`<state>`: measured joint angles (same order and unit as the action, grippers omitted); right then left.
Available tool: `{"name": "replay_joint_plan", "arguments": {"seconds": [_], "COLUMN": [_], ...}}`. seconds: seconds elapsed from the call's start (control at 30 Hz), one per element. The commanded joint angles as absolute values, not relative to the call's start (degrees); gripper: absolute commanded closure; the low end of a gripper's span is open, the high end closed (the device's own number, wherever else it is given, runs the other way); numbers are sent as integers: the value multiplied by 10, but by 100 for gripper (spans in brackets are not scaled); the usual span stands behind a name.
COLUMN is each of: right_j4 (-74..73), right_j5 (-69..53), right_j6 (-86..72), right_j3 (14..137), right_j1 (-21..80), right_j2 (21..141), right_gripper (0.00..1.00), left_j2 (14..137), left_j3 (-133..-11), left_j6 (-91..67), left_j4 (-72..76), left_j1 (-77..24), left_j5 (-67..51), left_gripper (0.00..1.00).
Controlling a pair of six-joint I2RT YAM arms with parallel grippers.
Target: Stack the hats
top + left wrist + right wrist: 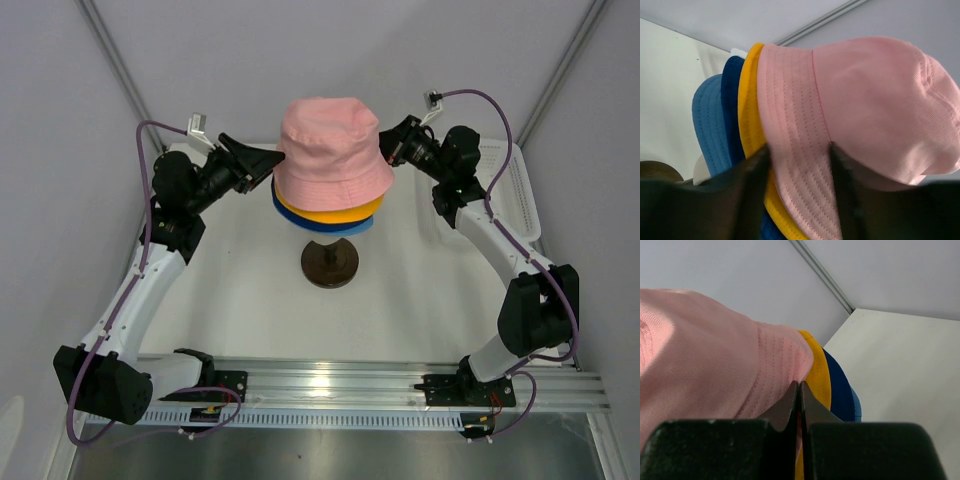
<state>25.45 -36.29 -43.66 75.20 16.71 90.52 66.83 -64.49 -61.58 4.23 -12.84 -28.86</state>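
Stacked on one stand, the hats show as the pink hat [330,148] on top, then the yellow-orange brim [335,214], the navy brim [732,100] and the light blue brim [350,229]. At the pink hat's left brim, my left gripper [268,160] stands open. In the left wrist view the pink brim [795,150] lies between its fingers [752,185], with the yellow-orange brim [750,115] behind. My right gripper [388,150] is shut at the hat's right side. Its tips [800,385] pinch the edge of the pink brim [775,365].
The stack sits on a stand with a dark round base [330,264] in the middle of the white table [240,290]. A white mesh basket [522,190] lies at the right edge behind the right arm. Grey walls close in the back and sides.
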Motion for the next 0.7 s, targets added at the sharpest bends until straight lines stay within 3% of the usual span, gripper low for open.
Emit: {"name": "replay_joint_plan", "arguments": {"seconds": [0.0,0.03,0.07,0.17,0.2,0.33,0.4,0.53,0.6,0.63,0.67], "right_j4": [252,251,250,246,241,187,166,115,85,63,62], "right_j5": [-363,-361,-359,-353,-349,-322,-313,-313,-317,-321,-336], "right_j6": [-410,-407,-407,-404,-403,-400,-417,-492,-532,-546,-561], "right_j3": [740,740,738,737,737,745,748,737,735,734,723], "right_j1": [187,187,186,187,187,180,171,115,95,84,69], "right_j2": [892,891,890,889,887,873,861,823,806,790,781], "right_gripper": [100,100,100,100,100,100,93,75,57,43,39], "left_j2": [666,665,664,664,665,664,657,647,641,639,636], "left_j3": [-648,-649,-651,-658,-664,-678,-681,-679,-678,-671,-668], "left_j6": [-638,-638,-638,-630,-619,-577,-553,-527,-516,-512,-506], "left_j4": [99,98,94,82,77,52,41,42,41,40,42], "left_j1": [-133,-133,-133,-133,-133,-134,-133,-136,-140,-146,-149], "left_j5": [-316,-316,-314,-304,-302,-288,-286,-294,-294,-292,-287], "left_gripper": [54,62,75,96,99,99,99,99,99,99,99]}}
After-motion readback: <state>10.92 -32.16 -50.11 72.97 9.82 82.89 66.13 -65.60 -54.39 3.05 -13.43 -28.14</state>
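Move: On both sides of the pink hat, the hands stand at brim height: its middle is about 12 cm right and 3 cm ahead of the left hand, whose open fingers straddle the brim, and 11 cm left and 2 cm ahead of the right hand, whose shut fingers hold the brim. The yellow hat nests with its middle some 3 cm under the pink hat's; the dark blue hat's is another 2 cm below. Closing from a bit over half open to shut, the left fingers pinch the pink hat's near-left brim while that hand stays put, tilting only some 5 degrees. Then the right fingers open to about half, let go of the right brim, and that hand draws off to the right about 6.5 cm, away from the hats, tipping down roughly 15 degrees and turning some 10 degrees clockwise. ##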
